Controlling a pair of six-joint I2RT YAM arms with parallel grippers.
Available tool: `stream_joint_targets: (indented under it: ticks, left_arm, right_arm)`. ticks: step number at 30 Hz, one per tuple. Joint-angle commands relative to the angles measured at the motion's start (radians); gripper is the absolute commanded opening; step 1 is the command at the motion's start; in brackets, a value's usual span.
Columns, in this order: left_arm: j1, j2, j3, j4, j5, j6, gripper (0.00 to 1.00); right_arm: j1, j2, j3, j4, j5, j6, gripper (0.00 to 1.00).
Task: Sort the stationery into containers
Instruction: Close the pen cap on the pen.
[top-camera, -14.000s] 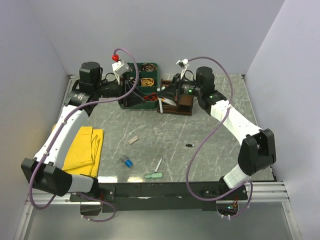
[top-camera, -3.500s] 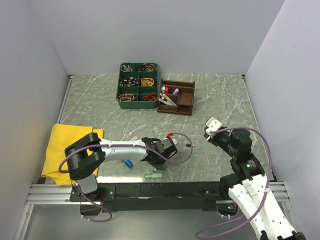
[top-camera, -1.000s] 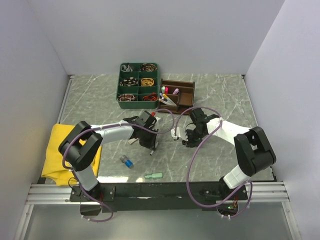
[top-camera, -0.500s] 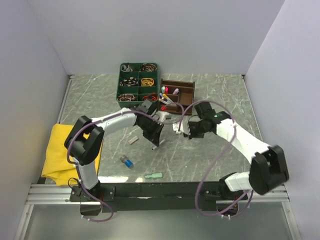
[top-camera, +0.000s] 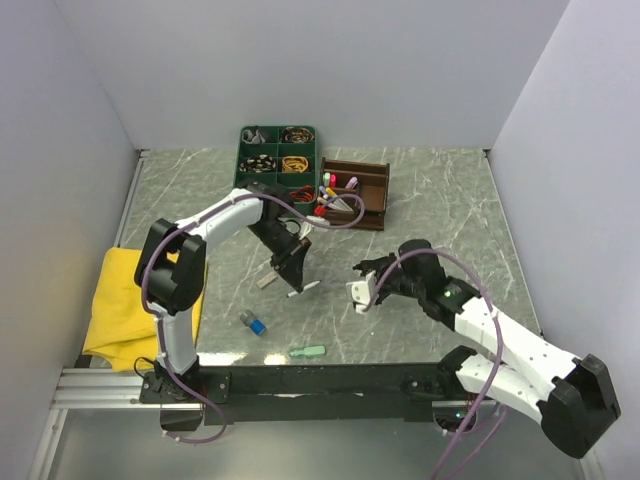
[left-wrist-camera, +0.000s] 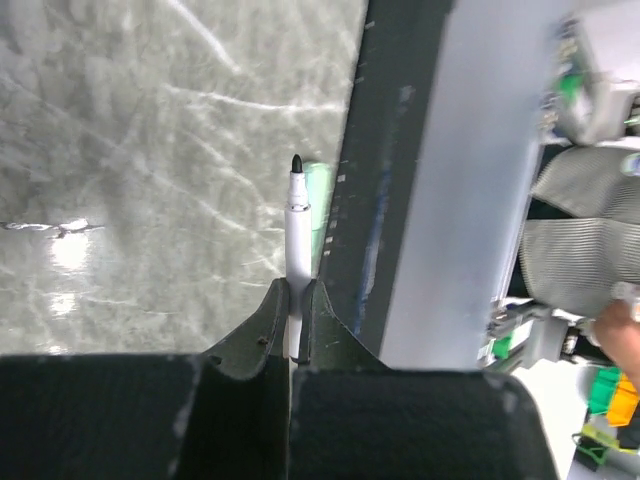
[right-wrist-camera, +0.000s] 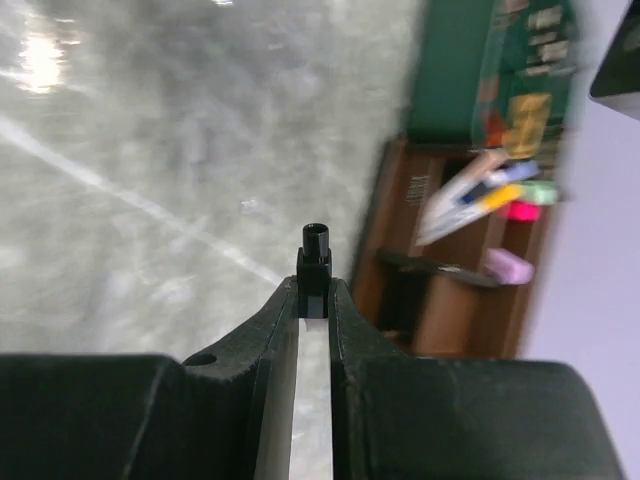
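Note:
My left gripper (top-camera: 293, 268) (left-wrist-camera: 297, 287) is shut on a white pen with a black tip (left-wrist-camera: 297, 222) (top-camera: 306, 288), held over the middle of the table. My right gripper (top-camera: 365, 268) (right-wrist-camera: 315, 287) is shut on a small black cap-like piece (right-wrist-camera: 315, 262), and its jaws point left, in front of the dark brown wooden organiser (top-camera: 368, 200) (right-wrist-camera: 432, 300). The organiser holds several pens and highlighters (top-camera: 338, 190). On the table lie a mint eraser (top-camera: 308, 351) (left-wrist-camera: 321, 195), a blue cap (top-camera: 254, 324) and a small beige bit (top-camera: 266, 281).
A green divided tray (top-camera: 240, 168) of coloured bands stands left of the organiser at the back. A yellow cloth (top-camera: 135, 305) lies at the near left. The black frame rail (top-camera: 320, 380) runs along the near table edge.
The right gripper has closed on the small black piece and drawn back toward the near right. The left arm has swung round and taken the pen in its grip.

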Motion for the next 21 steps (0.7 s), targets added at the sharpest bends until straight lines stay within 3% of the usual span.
stream_joint_targets:
  ticks: [1,11,21]
  left_arm:
    - [0.011,-0.017,0.040,-0.131,0.171,0.085,0.01]
    - [0.029,-0.025,0.045,-0.111,0.181,0.025,0.01]
    - [0.041,-0.072,0.022,-0.026,0.159,-0.041,0.01]
  right_arm:
    - [0.058,-0.087,-0.142,0.363,0.064,-0.080,0.00]
    - [0.176,-0.051,-0.147,0.549,0.103,-0.028,0.00]
    - [0.235,0.027,-0.071,0.445,0.113,-0.040,0.00]
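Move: The left gripper holds the uncapped pen, its black tip reaching out to the right. From the right gripper, which holds the black pen cap, that tip lies some 7 cm left, 3 cm back and slightly lower; the brown organizer is about 20 cm straight ahead and 10 cm below. From the left gripper the cap is roughly 12 cm right, 5 cm ahead and a little higher; the eraser lies 8 cm left, 6 cm ahead, and the green marker 10 cm back, 1 cm right, both about 11 cm below. Bring the right gripper left towards the pen tip, about 6 cm, first nearly level and then climbing about 4 cm as well, tipping its fingers up towards level by some 20 degrees and keeping its grip on the cap. Meanwhile raise the left gripper nearly 3 cm, tilting its fingers up slightly, the pen still pinched with its tip out towards the cap. ##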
